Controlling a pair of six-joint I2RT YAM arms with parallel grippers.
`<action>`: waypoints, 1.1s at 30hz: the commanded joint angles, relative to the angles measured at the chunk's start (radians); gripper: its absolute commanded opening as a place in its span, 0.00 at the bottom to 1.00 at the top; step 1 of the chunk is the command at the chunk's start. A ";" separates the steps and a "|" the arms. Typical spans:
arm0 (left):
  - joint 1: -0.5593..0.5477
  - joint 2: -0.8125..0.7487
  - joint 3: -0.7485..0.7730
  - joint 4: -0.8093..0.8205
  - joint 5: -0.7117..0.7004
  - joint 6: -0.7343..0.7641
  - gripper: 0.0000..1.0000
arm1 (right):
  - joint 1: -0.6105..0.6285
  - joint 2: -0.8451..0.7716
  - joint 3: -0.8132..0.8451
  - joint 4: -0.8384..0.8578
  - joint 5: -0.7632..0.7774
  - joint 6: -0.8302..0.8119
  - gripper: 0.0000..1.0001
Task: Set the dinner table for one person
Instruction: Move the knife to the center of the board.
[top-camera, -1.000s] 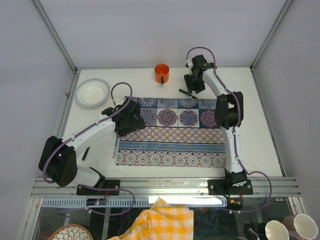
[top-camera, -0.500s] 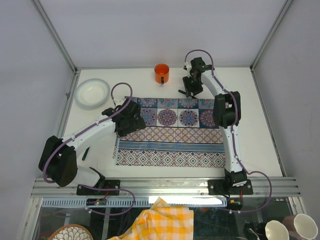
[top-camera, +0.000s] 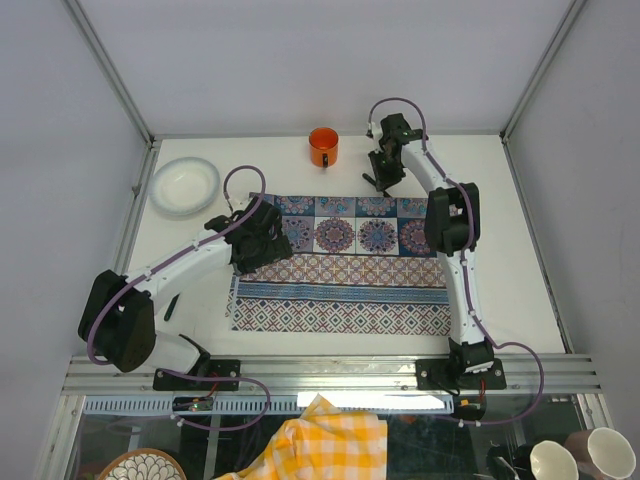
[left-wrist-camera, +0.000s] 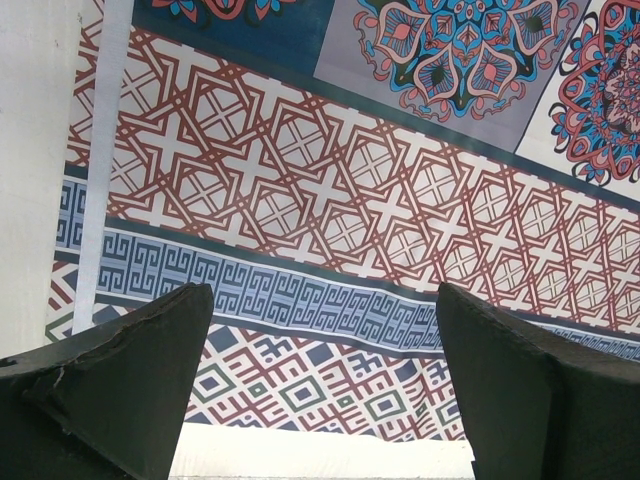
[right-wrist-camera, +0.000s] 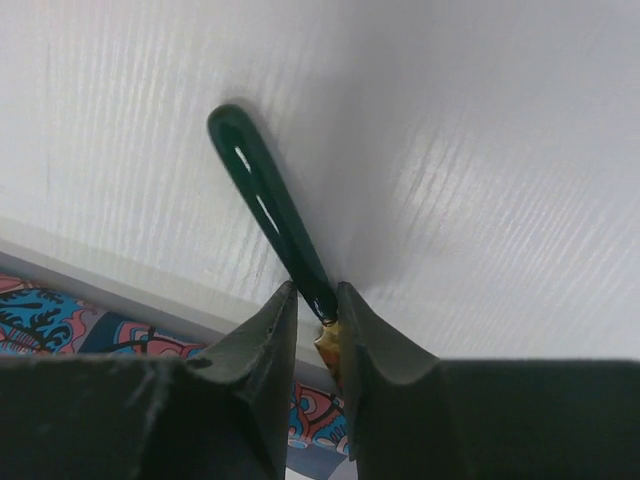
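A patterned tile-print cloth (top-camera: 340, 265) lies on the white dinner table (top-camera: 520, 250). Just beyond the cloth's far edge, a utensil (top-camera: 371, 183) with a dark green handle (right-wrist-camera: 268, 212) and a gold-coloured part (right-wrist-camera: 328, 345) lies on the table. My right gripper (top-camera: 384, 178) (right-wrist-camera: 318, 302) is shut on that handle, a finger pressing each side. My left gripper (top-camera: 262, 236) (left-wrist-camera: 320, 300) hangs open over the cloth's left part (left-wrist-camera: 330, 200), holding nothing.
An orange mug (top-camera: 323, 147) stands at the back, left of the right gripper. A white plate (top-camera: 184, 185) sits at the back left. A dark utensil (top-camera: 171, 306) lies on the table left of the cloth. Aluminium rails (top-camera: 330, 372) edge the tabletop.
The right gripper has shifted slightly left and toward the front, and its jaws have narrowed onto the green handle. The left arm has not moved.
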 joint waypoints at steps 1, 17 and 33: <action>-0.012 0.000 0.012 0.043 0.018 0.007 0.99 | 0.005 0.037 0.031 0.027 0.059 -0.012 0.21; -0.012 0.047 -0.015 0.078 0.040 0.009 0.99 | -0.105 0.042 0.014 0.103 0.245 0.117 0.00; -0.013 0.107 -0.001 0.102 0.065 0.008 0.99 | -0.278 -0.048 -0.087 0.213 0.378 0.273 0.00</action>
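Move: The knife lies right between the right fingertips, its middle about 1 cm back of them and 1 cm right, green handle slanting ahead-left and blade back-right over the placemat's far edge. The placemat's middle is some 23 cm back and 13 cm left of this hand; the orange mug stands roughly 9 cm ahead and 19 cm left. From the left hand, the knife is about 27 cm ahead, 33 cm right and 6 cm lower. The right fingers close the rest of the way and pinch the knife where handle meets blade, already easing forward. Keeping low at one height, the hand then sweeps it right, gathering speed, some 17 cm right and 6 cm forward in all, away from the mug, while turning about 35 degrees clockwise and tilting the fingertips slightly outward. The left hand, open, sinks about 2.5 cm over the placemat. ##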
